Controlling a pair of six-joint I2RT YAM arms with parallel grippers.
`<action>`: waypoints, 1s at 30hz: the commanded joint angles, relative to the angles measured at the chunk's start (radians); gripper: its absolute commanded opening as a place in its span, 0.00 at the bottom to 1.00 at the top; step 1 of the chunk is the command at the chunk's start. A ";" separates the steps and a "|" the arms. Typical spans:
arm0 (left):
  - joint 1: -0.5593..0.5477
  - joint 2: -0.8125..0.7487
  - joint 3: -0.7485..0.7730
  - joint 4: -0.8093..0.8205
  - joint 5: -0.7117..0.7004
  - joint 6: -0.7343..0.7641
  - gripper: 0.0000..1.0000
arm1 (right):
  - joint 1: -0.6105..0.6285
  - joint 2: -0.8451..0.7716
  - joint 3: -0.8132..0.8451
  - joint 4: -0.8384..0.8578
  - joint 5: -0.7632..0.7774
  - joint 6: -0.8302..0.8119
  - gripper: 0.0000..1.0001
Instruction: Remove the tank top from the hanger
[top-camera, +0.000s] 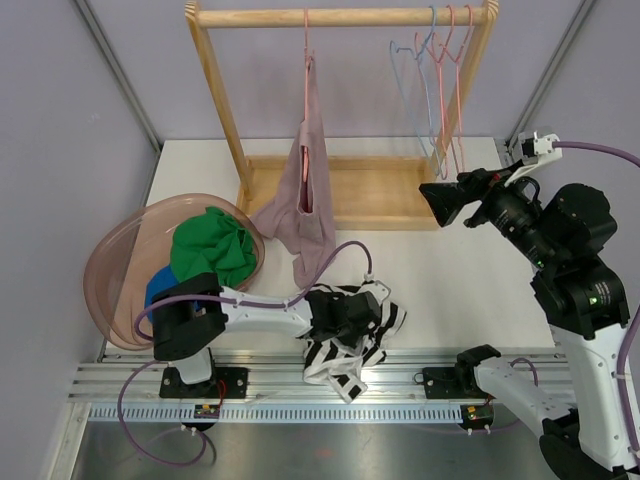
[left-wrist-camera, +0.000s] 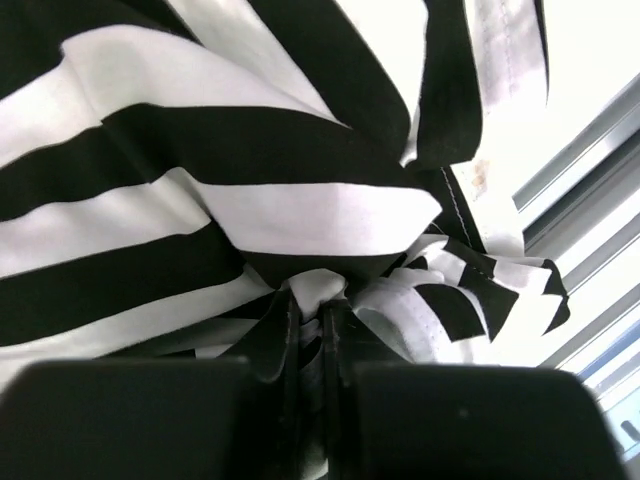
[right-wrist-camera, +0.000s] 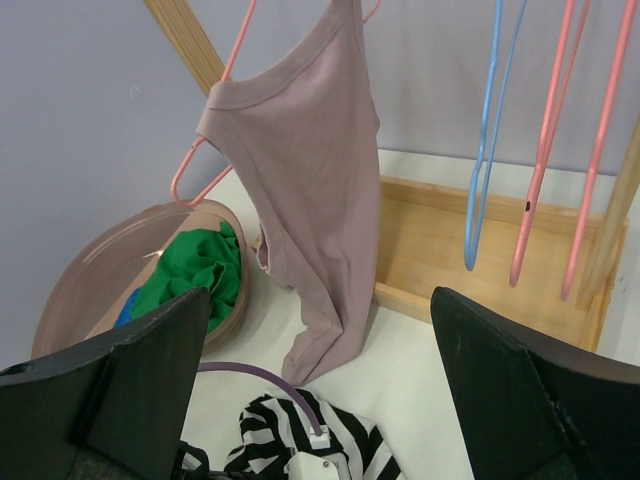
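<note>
A mauve tank top (top-camera: 305, 200) (right-wrist-camera: 300, 200) hangs from a pink hanger (top-camera: 306, 40) (right-wrist-camera: 188, 168) on the wooden rack's rail, and its hem reaches down to the table. Low on the table, my left gripper (top-camera: 345, 315) (left-wrist-camera: 318, 300) is shut on a fold of a black-and-white striped garment (top-camera: 352, 350) (left-wrist-camera: 250, 200) (right-wrist-camera: 300, 440) lying in front of the tank top. Raised at the right, my right gripper (top-camera: 445, 200) (right-wrist-camera: 320, 295) is open and faces the tank top from a distance, holding nothing.
The wooden rack (top-camera: 340, 17) has a tray base (top-camera: 370, 190) and several bare blue and pink hangers (top-camera: 440, 80) (right-wrist-camera: 540, 150) at its right end. At the left, a pink basin (top-camera: 110, 270) (right-wrist-camera: 90, 270) holds green cloth (top-camera: 212, 250) and blue cloth. A metal rail (top-camera: 300, 385) lines the near edge.
</note>
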 joint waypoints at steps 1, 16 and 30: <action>0.004 -0.070 -0.045 -0.093 -0.055 -0.020 0.00 | -0.001 -0.022 -0.005 0.067 -0.038 0.009 0.99; 0.110 -0.583 0.063 -0.668 -0.589 -0.171 0.00 | -0.003 -0.024 0.009 0.072 -0.035 0.006 1.00; 0.688 -0.712 0.318 -0.773 -0.577 0.084 0.00 | -0.003 -0.003 0.009 0.102 -0.057 0.018 0.99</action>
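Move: The left hand already holds the bunched striped tank top down at the table. The basket's middle lies about 43 cm to this hand's left and 15 cm ahead, a few centimetres higher; inside it are the green top, some 34 cm left and 18 cm ahead, and the blue top, 43 cm left and 10 cm ahead. The pink top hangs roughly 28 cm ahead, 10 cm left and 22 cm up. From the right hand the basket is about 55 cm left, 3 cm ahead and 40 cm below. Leftward about 30 cm and up nearly 25, with some 12 cm forward, the left hand sweeps the striped tank top off the table towards the basket, past the near side of the hanging pink top. The fingers keep their pinch on the cloth as the wrist swings about 50 degrees counter-clockwise and the downward fingers tilt up some 30 degrees. ##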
